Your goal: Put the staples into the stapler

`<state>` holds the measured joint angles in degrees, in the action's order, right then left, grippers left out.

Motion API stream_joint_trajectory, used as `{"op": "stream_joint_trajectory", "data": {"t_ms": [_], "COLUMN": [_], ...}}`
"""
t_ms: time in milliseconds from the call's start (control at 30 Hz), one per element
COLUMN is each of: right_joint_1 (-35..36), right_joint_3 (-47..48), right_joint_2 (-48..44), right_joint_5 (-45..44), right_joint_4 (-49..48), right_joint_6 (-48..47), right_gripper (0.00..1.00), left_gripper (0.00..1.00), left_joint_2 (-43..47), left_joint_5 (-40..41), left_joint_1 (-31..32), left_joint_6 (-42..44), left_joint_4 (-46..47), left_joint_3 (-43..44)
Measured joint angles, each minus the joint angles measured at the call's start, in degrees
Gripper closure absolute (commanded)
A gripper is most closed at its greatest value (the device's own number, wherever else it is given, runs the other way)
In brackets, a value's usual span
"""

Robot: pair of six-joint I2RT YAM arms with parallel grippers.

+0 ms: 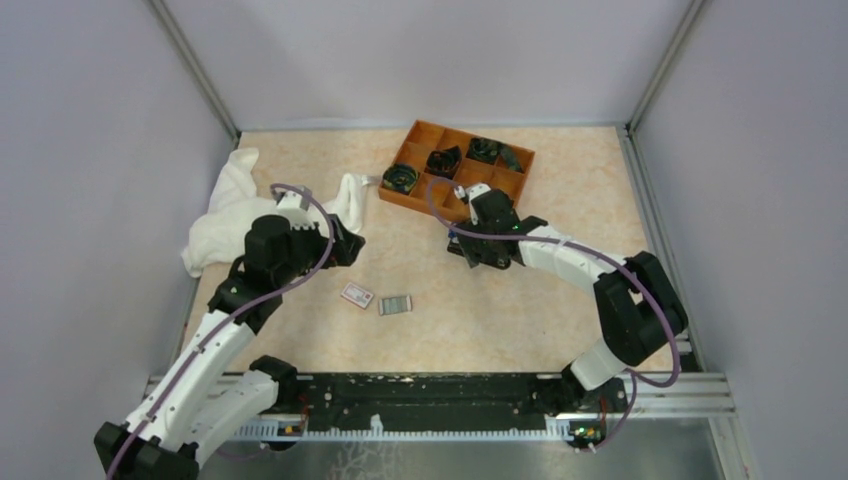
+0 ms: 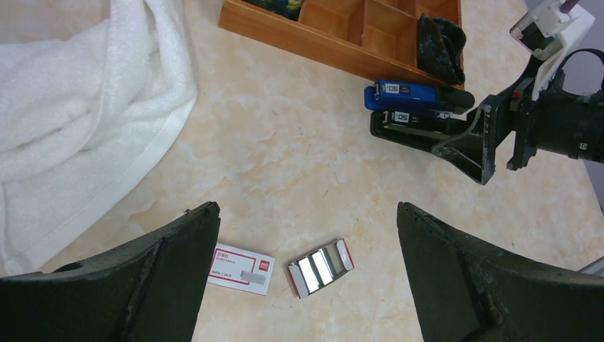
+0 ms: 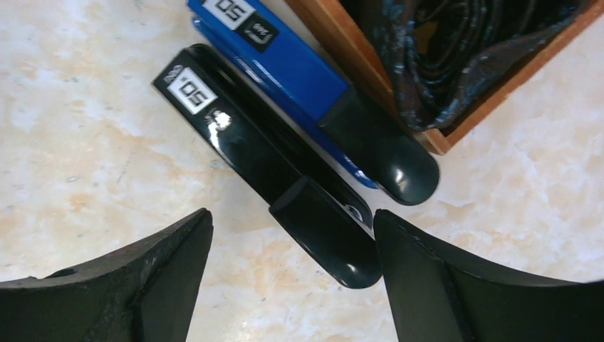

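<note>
The staples (image 2: pixel 321 267) are shiny silver strips lying in their open red-edged carton drawer (image 1: pixel 395 304) on the table. Their white sleeve with the red label (image 2: pixel 241 270) lies just to the left (image 1: pixel 356 295). My left gripper (image 2: pixel 306 208) hovers open above and slightly behind both, holding nothing (image 1: pixel 340 240). The black stapler (image 3: pixel 271 167) lies flat and closed beside a blue one. My right gripper (image 3: pixel 292 214) is open over its rounded front end, which sits close against the right finger (image 3: pixel 456 285). In the top view the right gripper (image 1: pixel 478 250) hides the stapler.
A blue-and-black stapler (image 3: pixel 299 71) lies parallel to the black one, against the wooden compartment tray (image 1: pixel 412 140) that holds dark coiled items. A crumpled white towel (image 1: pixel 225 210) covers the far left. Grey walls enclose the table on three sides.
</note>
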<state>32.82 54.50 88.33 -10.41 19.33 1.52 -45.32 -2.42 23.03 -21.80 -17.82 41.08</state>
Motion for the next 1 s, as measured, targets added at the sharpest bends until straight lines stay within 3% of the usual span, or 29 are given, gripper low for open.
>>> {"op": "stream_joint_trajectory", "data": {"t_ms": [300,633,1000], "right_joint_1": [1.4,2.58,2.58], "right_joint_3": [2.71,4.87,5.29], "right_joint_2": [0.85,2.69,5.92], "right_joint_5": [8.46,7.19,4.92], "right_joint_4": [4.5,7.19,8.22], "right_joint_6": [1.29,1.77,1.66], "right_gripper": [0.29,0.33,0.58], "left_gripper": [0.01,0.01,0.01], "left_joint_2": [-1.18,-2.25,-4.35], "left_joint_5": [-2.75,-4.5,-8.35], "left_joint_1": [-0.04,-0.04,-0.04], "left_joint_6": [-0.04,-0.04,0.04], "left_joint_4": [1.38,2.51,3.08], "left_joint_3": [-0.22,-0.31,-0.31]}}
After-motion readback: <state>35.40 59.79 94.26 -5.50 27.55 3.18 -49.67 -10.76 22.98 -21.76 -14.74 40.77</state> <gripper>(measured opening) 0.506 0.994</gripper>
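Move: The black stapler's middle is about 3 cm ahead of the right hand, 3 cm to its left and 4 cm below; its rear handle lies between and under the open fingers. The blue stapler is some 5 cm beyond the black one, and the wooden tray's middle about 15 cm beyond the blue. The staples lie roughly 10 cm back and 23 cm left of this hand. From the left hand, the black stapler is about 8 cm ahead, 28 cm right and 18 cm below. The black stapler's rear handle is what the right hand works on: its right finger pushes the handle end left and back as the hand goes nearly 4 cm left and 2.5 cm back, then eases a little right and sinks 2 cm. The fingers tip about 10 degrees steeper and close to roughly half open around the handle. The left hand, wide open, drifts 2.5 cm right. ##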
